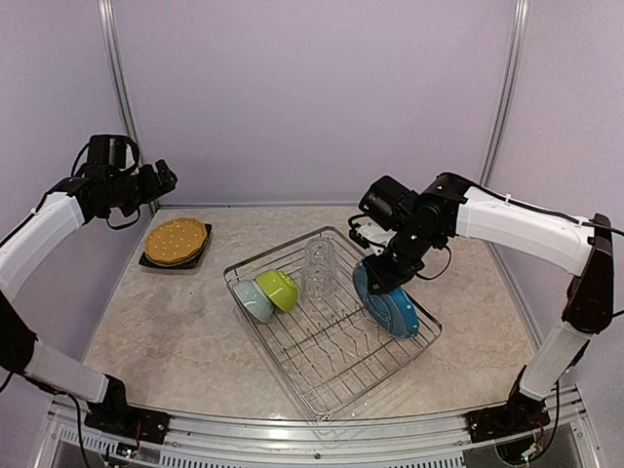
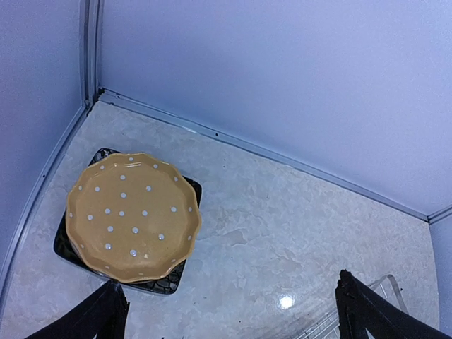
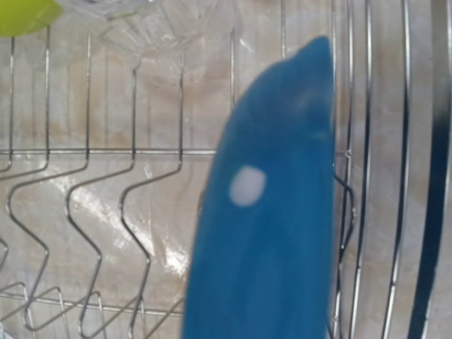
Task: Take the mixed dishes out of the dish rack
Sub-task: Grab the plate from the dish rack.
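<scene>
The dish rack [image 1: 331, 363] sits mid-table. In it a blue-dotted plate [image 1: 395, 308] stands on edge at the right. My right gripper [image 1: 376, 275] is down on that plate's upper rim and shut on it. In the right wrist view the plate [image 3: 275, 240] runs straight in between the jaws, and my own fingers are out of frame. A lime bowl [image 1: 278, 289], a pale-blue bowl [image 1: 253, 300] and two clear glasses [image 1: 318, 265] also stand in the rack. My left gripper [image 2: 229, 311] hangs open high above the table, beside the orange-dotted plate [image 2: 131, 215] stacked on the black square plate [image 2: 161, 284].
The stacked plates [image 1: 175, 240] lie at the back left, close to the corner of the wall [image 2: 92, 92]. The rack's wire tines [image 3: 92, 205] rise just left of the blue plate. A glass [image 3: 155, 25] and the lime bowl [image 3: 21, 14] stand beyond it.
</scene>
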`<action>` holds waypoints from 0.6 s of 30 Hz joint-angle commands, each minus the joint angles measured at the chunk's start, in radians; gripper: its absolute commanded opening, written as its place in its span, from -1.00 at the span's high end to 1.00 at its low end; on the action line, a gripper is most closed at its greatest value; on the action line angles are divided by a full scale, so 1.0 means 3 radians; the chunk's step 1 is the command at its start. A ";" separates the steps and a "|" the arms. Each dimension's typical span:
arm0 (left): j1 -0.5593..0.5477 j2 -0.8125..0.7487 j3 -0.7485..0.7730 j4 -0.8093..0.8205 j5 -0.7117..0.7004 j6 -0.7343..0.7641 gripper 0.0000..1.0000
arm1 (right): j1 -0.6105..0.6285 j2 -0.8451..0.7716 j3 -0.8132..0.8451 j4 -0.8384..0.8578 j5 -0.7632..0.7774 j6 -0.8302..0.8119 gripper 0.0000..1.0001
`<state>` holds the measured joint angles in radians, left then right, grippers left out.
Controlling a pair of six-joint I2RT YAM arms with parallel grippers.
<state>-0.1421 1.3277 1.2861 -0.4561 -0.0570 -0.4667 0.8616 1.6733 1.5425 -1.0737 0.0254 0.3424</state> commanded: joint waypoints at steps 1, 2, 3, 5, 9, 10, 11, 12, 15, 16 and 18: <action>-0.0022 0.0023 0.0107 0.0005 0.0042 -0.0003 -0.98 | -0.0026 -0.0088 0.0254 -0.0185 -0.0011 0.0024 0.78; -0.0021 0.0020 0.0105 0.0003 0.0046 -0.0006 -0.97 | -0.0025 -0.0087 0.0300 -0.0195 -0.0024 0.0028 0.79; -0.0022 0.0018 0.0102 0.0002 0.0051 -0.0012 -0.98 | -0.0028 -0.0091 0.0353 -0.0212 -0.0032 0.0030 0.79; -0.0022 0.0010 0.0093 -0.0001 0.0052 -0.0018 -0.98 | -0.0028 -0.0086 0.0454 -0.0254 -0.0044 0.0038 0.81; -0.0023 0.0000 0.0095 0.0001 0.0048 -0.0020 -0.97 | -0.0032 -0.0093 0.0621 -0.0318 -0.0063 0.0054 0.83; -0.0022 -0.0002 0.0097 0.0002 0.0047 -0.0019 -0.97 | -0.0034 -0.0100 0.0648 -0.0326 -0.0070 0.0058 0.83; -0.0025 -0.0003 0.0102 0.0002 0.0050 -0.0023 -0.98 | -0.0034 -0.0105 0.0670 -0.0342 -0.0074 0.0057 0.85; -0.0023 -0.0001 0.0108 -0.0004 0.0052 -0.0027 -0.97 | -0.0034 -0.0113 0.0692 -0.0347 -0.0078 0.0060 0.86; -0.0025 -0.0008 0.0119 -0.0006 0.0062 -0.0034 -0.97 | -0.0031 -0.0148 0.0779 -0.0357 -0.0172 0.0059 0.88; -0.0026 -0.0012 0.0119 -0.0008 0.0066 -0.0034 -0.98 | -0.0032 -0.0158 0.0827 -0.0354 -0.0223 0.0052 0.89; -0.0027 -0.0018 0.0131 -0.0013 0.0102 -0.0035 -0.97 | -0.0034 -0.0171 0.0955 -0.0350 -0.0289 0.0040 0.89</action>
<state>-0.1421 1.3277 1.2877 -0.4564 -0.0498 -0.4683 0.8608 1.6733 1.7329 -1.1931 -0.0162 0.3576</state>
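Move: The right hand already grips the blue plate by its upper rim; the plate's middle lies about 8 cm below the hand, some 3 cm back and 4 cm to its right. The clear glasses stand about 12 cm ahead and 15 cm left of that hand, the green bowl roughly 8 cm ahead and 26 cm left, both around 10 cm lower. From the left hand, the blue plate is some 57 cm right, 19 cm back and 21 cm below. Straight up goes the right hand, about 5 cm, still pinching the blue plate's rim and drawing it upward out of its place in the dish rack. The hand rolls only slightly, its left side rising some 5 degrees, and the fingers stay closed on the rim. ##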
